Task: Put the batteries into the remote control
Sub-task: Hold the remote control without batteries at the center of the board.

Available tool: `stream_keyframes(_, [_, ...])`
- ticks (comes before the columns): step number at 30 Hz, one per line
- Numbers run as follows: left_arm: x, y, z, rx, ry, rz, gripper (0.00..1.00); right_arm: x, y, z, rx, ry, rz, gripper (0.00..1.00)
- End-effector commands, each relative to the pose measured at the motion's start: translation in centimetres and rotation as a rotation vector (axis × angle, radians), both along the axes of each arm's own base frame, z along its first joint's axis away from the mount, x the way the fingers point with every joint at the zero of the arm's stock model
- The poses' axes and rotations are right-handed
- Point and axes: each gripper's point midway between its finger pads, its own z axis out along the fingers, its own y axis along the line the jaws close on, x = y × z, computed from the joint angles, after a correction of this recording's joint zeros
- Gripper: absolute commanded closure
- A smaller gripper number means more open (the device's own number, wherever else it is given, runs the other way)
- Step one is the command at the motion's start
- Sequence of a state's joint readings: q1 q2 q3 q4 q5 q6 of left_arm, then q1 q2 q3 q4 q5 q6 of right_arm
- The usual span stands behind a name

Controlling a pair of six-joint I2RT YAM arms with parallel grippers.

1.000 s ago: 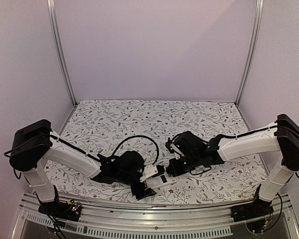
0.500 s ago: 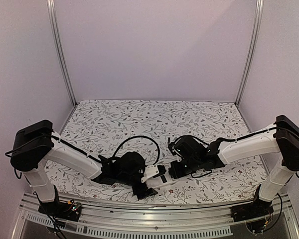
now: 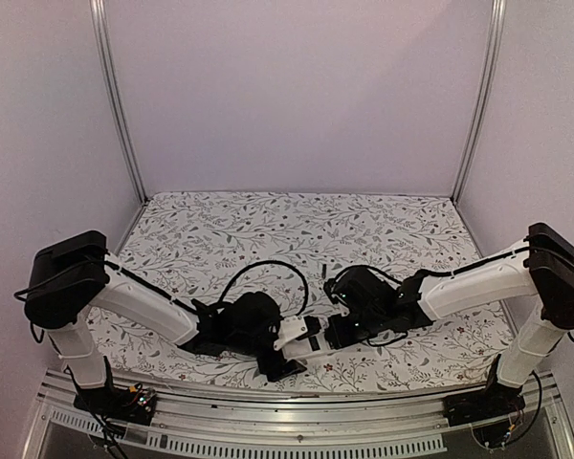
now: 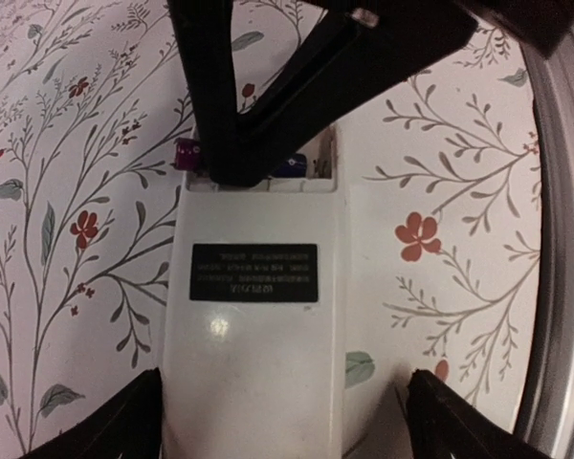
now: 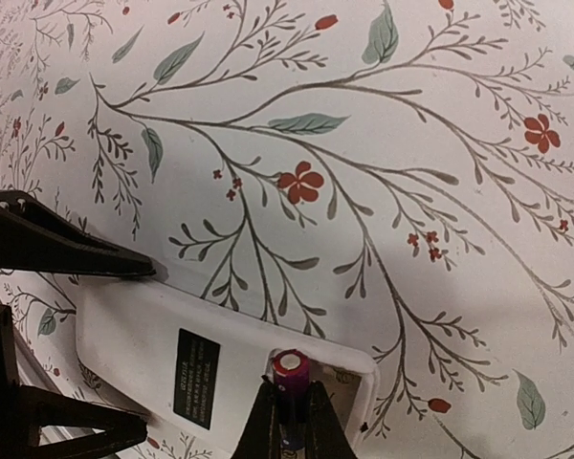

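The remote control (image 4: 253, 316) lies back-up on the flowered cloth, with a black label on its white back and its battery slot (image 4: 323, 164) open at the far end. My left gripper (image 4: 287, 426) is open and straddles the remote's near end. Its left finger sits at the remote's edge and its right finger stands a little apart from it. My right gripper (image 5: 289, 426) is shut on a battery (image 5: 289, 371) with a purple end, held at the left side of the slot (image 5: 349, 387). In the top view both grippers meet over the remote control (image 3: 301, 337) near the table's front edge.
A metal rail (image 4: 555, 239) runs along the table's near edge just right of the remote. A black cable (image 3: 263, 268) loops up from the left wrist. Side posts (image 3: 120, 115) and purple walls enclose the flowered table (image 3: 297, 225).
My right gripper has shifted slightly down toward the remote's slot end with the battery. The left gripper's jaws have narrowed a little around the remote.
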State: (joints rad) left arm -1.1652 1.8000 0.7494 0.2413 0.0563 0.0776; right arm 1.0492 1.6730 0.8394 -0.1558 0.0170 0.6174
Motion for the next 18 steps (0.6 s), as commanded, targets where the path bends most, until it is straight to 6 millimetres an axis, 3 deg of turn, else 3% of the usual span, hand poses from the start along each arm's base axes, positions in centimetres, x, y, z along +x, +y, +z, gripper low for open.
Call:
stream_keyframes(1, [-1.2, 2.3, -4.0, 0.148, 0.018, -0.016, 0.13, -0.4, -0.1, -0.5, 0.004, 0.017, -0.016, 1.00])
stream_keyframes(7, [-1.0, 1.9, -4.2, 0.142, -0.004, -0.031, 0.16, -0.9, -0.8, -1.4, -0.013, 0.053, -0.043, 1.00])
stream_keyframes(12, [-0.9, 2.3, -5.0, 0.155, -0.004, -0.026, 0.34, -1.9, -1.0, -2.0, -0.013, 0.112, -0.040, 1.00])
stream_keyframes(18, [-1.1, 2.5, -5.7, 0.165, 0.016, -0.018, 0.43, -2.4, -0.8, -2.0, -0.013, 0.133, -0.020, 1.00])
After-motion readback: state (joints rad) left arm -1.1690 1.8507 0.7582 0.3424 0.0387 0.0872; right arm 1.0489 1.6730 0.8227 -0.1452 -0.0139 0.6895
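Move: The remote control lies between the left hand's open fingers, its middle about 3 cm to the right and 1 cm ahead, at about finger height. Its battery compartment is some 7 cm right and 3 cm ahead of the left hand. The right hand holds a battery right over that compartment, whose middle is about 1 cm back and 1 cm below. The loose battery lies about 19 cm ahead of the right hand, 1 cm left and 2 cm lower. Rightward by about 1.5 cm, drifting slightly forward, the left hand slides farther along the remote control, its fingers closing by roughly a third of their range until they pinch its two long edges. The right hand, keeping its grip on the battery, eases back and down by about half a centimetre at the compartment, with a slight turn. ##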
